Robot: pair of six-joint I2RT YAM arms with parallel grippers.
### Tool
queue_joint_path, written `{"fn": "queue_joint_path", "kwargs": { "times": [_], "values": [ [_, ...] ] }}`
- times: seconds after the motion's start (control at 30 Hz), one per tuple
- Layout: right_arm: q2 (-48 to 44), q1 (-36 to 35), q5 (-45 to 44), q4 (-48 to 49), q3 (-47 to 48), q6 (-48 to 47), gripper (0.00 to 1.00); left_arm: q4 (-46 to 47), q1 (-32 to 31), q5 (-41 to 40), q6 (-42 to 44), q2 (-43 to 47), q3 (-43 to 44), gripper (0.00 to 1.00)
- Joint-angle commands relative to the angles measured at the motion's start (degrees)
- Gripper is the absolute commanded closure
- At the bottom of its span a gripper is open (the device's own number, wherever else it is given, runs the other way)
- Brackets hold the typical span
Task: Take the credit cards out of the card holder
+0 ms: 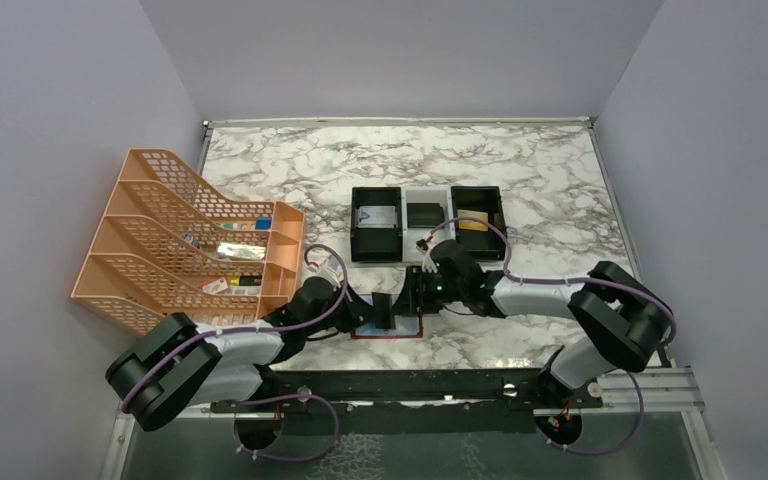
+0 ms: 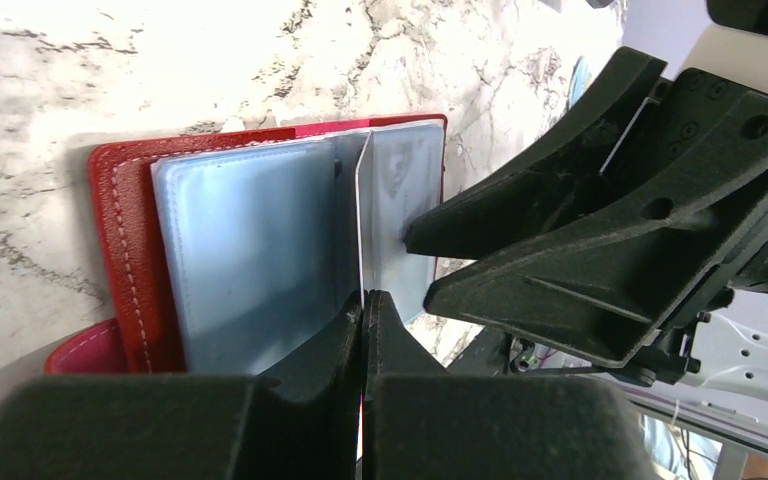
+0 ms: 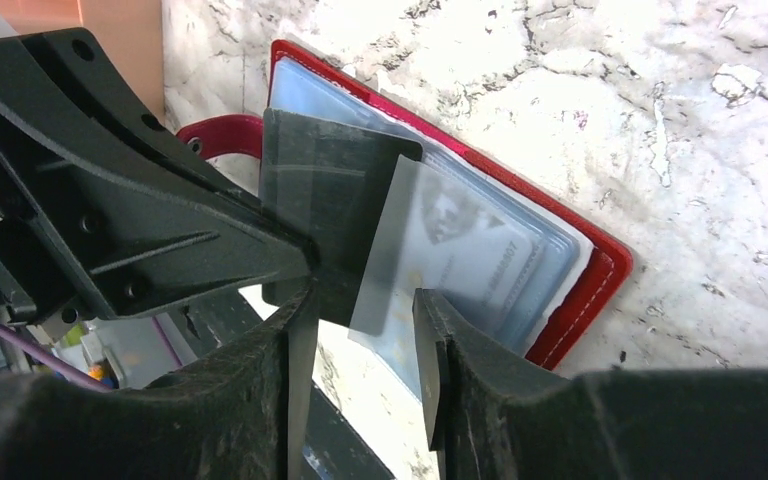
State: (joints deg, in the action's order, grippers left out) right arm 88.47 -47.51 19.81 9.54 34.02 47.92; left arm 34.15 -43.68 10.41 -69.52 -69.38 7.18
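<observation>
The card holder (image 2: 230, 260) lies open on the marble, red-bordered with pale blue panels (image 3: 480, 250); in the top view it sits between the two arms (image 1: 385, 336). A credit card (image 2: 359, 200) stands on edge out of it, and my left gripper (image 2: 362, 300) is shut on its near edge. In the right wrist view that card's face looks dark grey (image 3: 330, 190). My right gripper (image 3: 362, 310) is open just above the holder, with a lifted pale clear flap (image 3: 400, 280) between its fingers. Its fingers (image 2: 560, 250) fill the right of the left wrist view.
A black-and-white three-compartment tray (image 1: 427, 250) stands behind the grippers, holding a silvery card (image 1: 378, 217), a black one (image 1: 425, 213) and a gold one (image 1: 473, 225). An orange file rack (image 1: 190, 240) with small items takes up the left side.
</observation>
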Motion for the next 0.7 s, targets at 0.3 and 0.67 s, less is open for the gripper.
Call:
{"fn": "queue_joint_path", "kwargs": {
  "times": [0.3, 0.67],
  "values": [
    [-11.89, 0.49, -6.96, -4.84, 0.47, -5.51, 0.36, -30.12, 0.09, -11.07, 8.38, 14.87, 6.32, 1.0],
    [-28.64, 0.69, -31.39, 2.03, -7.86, -8.0, 0.25, -33.61, 0.09, -11.46, 11.75, 20.75, 9.85, 1.0]
  ]
}}
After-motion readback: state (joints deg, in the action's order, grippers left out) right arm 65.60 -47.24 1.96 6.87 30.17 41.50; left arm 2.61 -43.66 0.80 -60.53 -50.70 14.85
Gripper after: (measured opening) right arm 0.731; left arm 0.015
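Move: The left fingers already grip the black card, whose middle stands about 2 cm to their right and 1 cm ahead. The open card holder it is leaving has its middle some 3 cm to the left hand's right, level fore and aft and 3 cm below; the black-and-white tray lies about 20 cm ahead and 11 cm right. From the right hand, the black card is about 5 cm left and 2 cm back, the holder 4 cm left, 2 cm back and 2 cm below. Keeping its pinch on the black card, the left hand draws it left, then also up off the open card holder, about 4 cm in all, rolling its left side up some 10 degrees. The right hand comes away from the clear pages, rising about 8 cm, then also swinging forward and right towards the tray as its fingers spread wide and its wrist turns about 25 degrees. ##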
